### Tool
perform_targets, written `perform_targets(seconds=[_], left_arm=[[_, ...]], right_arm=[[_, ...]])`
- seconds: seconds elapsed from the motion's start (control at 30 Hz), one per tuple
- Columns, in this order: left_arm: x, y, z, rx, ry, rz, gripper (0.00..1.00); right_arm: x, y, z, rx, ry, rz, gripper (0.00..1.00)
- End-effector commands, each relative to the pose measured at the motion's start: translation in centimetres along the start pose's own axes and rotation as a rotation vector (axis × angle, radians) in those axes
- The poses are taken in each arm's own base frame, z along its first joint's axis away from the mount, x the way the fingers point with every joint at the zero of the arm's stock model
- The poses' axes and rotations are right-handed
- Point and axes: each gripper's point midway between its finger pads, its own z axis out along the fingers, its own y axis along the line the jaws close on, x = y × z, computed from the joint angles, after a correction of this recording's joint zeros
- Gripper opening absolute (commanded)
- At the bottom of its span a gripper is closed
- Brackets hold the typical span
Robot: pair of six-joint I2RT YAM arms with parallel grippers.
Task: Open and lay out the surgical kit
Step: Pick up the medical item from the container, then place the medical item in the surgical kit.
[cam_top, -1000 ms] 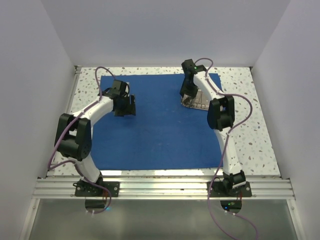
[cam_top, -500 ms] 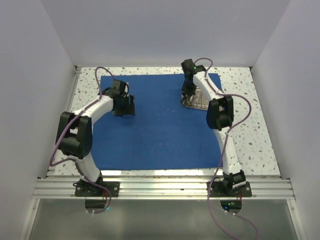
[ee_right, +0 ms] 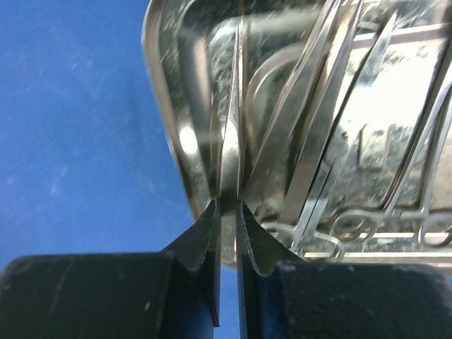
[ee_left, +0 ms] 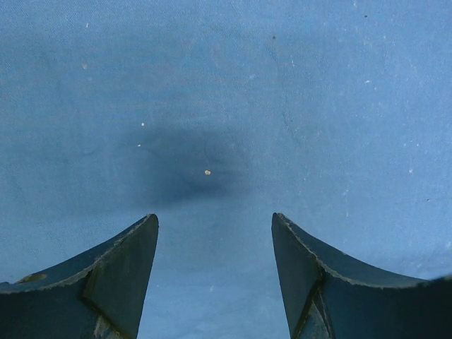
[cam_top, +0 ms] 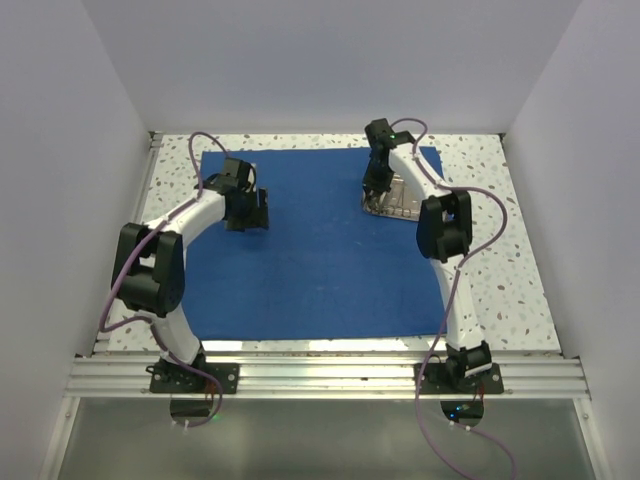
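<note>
The royal-blue cloth wrap point(cam_top: 320, 260) lies spread flat on the table. The shiny steel tray point(cam_top: 398, 200) sits on its far right part. My right gripper point(cam_top: 376, 194) reaches down at the tray's left end. In the right wrist view the right gripper point(ee_right: 227, 205) is shut on a slim silver strip, apparently the tweezers point(ee_right: 232, 134), just inside the tray rim point(ee_right: 157, 106). Other silver instruments point(ee_right: 314, 127) lie beside it, with ring handles point(ee_right: 353, 224) near the rim. My left gripper point(cam_top: 254, 214) hovers over the cloth's left part; the left gripper point(ee_left: 215, 219) is open with only cloth point(ee_left: 282, 85) beneath.
Speckled tabletop point(cam_top: 500, 270) shows round the cloth. White walls enclose the table on three sides. An aluminium rail point(cam_top: 320, 375) with both arm bases runs along the near edge.
The right gripper's jaws have closed on the slim strip in the tray. The right arm has shifted slightly; the left arm has barely moved.
</note>
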Motion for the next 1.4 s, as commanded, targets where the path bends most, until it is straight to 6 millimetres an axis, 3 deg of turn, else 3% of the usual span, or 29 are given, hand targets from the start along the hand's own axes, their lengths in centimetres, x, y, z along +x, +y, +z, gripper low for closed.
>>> perform_targets(seconds=[0.0, 0.2, 0.23, 0.33, 0.37, 0.43, 0.47, 0.53, 0.57, 0.6, 0.67, 0.87, 0.93, 0.97, 1.0, 1.07, 1.1, 1.23, 1.27, 1.33, 1.37], left_arm=[[-2.2, -0.5, -1.8, 0.023, -0.078, -0.004, 0.69], [-2.6, -0.8, -2.8, 0.033, -0.104, -0.018, 0.69], [-2.7, -0.8, -3.0, 0.034, -0.113, -0.021, 0.69], [-2.9, -1.0, -3.4, 0.045, -0.126, -0.028, 0.69], [-3.0, -1.1, -3.5, 0.048, -0.129, -0.029, 0.69], [-2.9, -1.2, -3.6, 0.056, -0.132, -0.036, 0.69], [-2.9, -1.3, -3.7, 0.060, -0.133, -0.039, 0.69], [-2.8, -1.4, -3.7, 0.068, -0.137, -0.047, 0.69], [-2.6, -1.4, -3.8, 0.073, -0.135, -0.050, 0.70], [-2.4, -1.4, -3.7, 0.075, -0.134, -0.059, 0.69], [-2.4, -1.7, -3.9, 0.088, -0.141, -0.063, 0.70], [-2.0, -1.8, -4.0, 0.093, -0.132, -0.066, 0.69], [-2.0, -1.8, -4.2, 0.095, -0.135, -0.063, 0.69], [-2.0, -1.8, -4.3, 0.094, -0.135, -0.063, 0.69], [-2.0, -1.8, -4.4, 0.094, -0.137, -0.063, 0.69], [-1.9, -1.6, -4.6, 0.088, -0.138, -0.063, 0.69], [-1.8, -1.6, -4.7, 0.086, -0.140, -0.066, 0.69], [-1.1, -1.4, -4.9, 0.087, -0.138, -0.085, 0.69], [-1.0, -1.5, -4.9, 0.090, -0.138, -0.086, 0.70], [-0.8, -1.5, -5.1, 0.093, -0.147, -0.088, 0.71], [-0.8, -1.5, -5.2, 0.091, -0.150, -0.087, 0.72]], right_arm=[[-3.0, 2.8, -7.4, -0.171, -0.105, 0.025, 0.00], [-2.3, 2.1, -10.4, -0.193, -0.107, 0.000, 0.00], [-2.3, 1.9, -11.7, -0.200, -0.117, -0.006, 0.00], [0.9, -0.1, -12.0, -0.161, -0.052, -0.061, 0.00], [2.8, -1.8, -12.8, -0.142, -0.028, -0.088, 0.00], [4.8, -3.4, -13.5, -0.138, -0.022, -0.112, 0.00], [7.3, -5.4, -13.6, -0.121, 0.003, -0.135, 0.00], [9.8, -7.5, -13.7, -0.105, 0.025, -0.152, 0.00], [13.1, -9.7, -12.3, -0.063, 0.099, -0.164, 0.00], [13.8, -9.8, -13.2, -0.102, 0.078, -0.166, 0.00], [17.9, -11.9, -11.7, -0.092, 0.163, -0.169, 0.00], [22.2, -13.3, -8.4, -0.128, 0.230, -0.174, 0.00], [22.6, -13.8, -7.5, -0.104, 0.253, -0.194, 0.00], [22.6, -14.5, -7.5, -0.066, 0.266, -0.212, 0.05], [22.7, -14.9, -7.6, -0.045, 0.272, -0.220, 0.40], [21.7, -15.3, -8.7, -0.019, 0.229, -0.227, 0.65], [21.5, -15.7, -9.5, -0.002, 0.223, -0.227, 0.84], [17.9, -14.5, -13.8, -0.022, 0.107, -0.229, 0.88], [16.1, -13.4, -15.3, -0.045, 0.062, -0.235, 0.88], [14.2, -12.2, -16.3, -0.064, 0.020, -0.240, 0.88], [12.2, -10.8, -17.6, -0.090, -0.023, -0.248, 0.88]])
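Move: The scalpel is already pinched in the right fingers, blade forward, just inside the tray's left edge. The bare cloth spot it is meant for lies some 26 cm back, 6 cm right and 3 cm below the right hand. The tray's middle is about 4 cm ahead and 7 cm right of that hand; the forceps lie roughly 5 cm ahead and 3 cm right. From the left hand, the cloth spot is about 13 cm back and 33 cm right, 6 cm below. The scalpel, kept pinched, is lifted about 9 cm out of the tray by the right hand, swept back nearly 30 cm and a little right, then lowered to the cloth as the fingers tip nearer to vertical. They open wide and let go; the hand climbs about 8 cm and heads forward towards the tray. Meanwhile the empty left hand rises some 3 cm. ##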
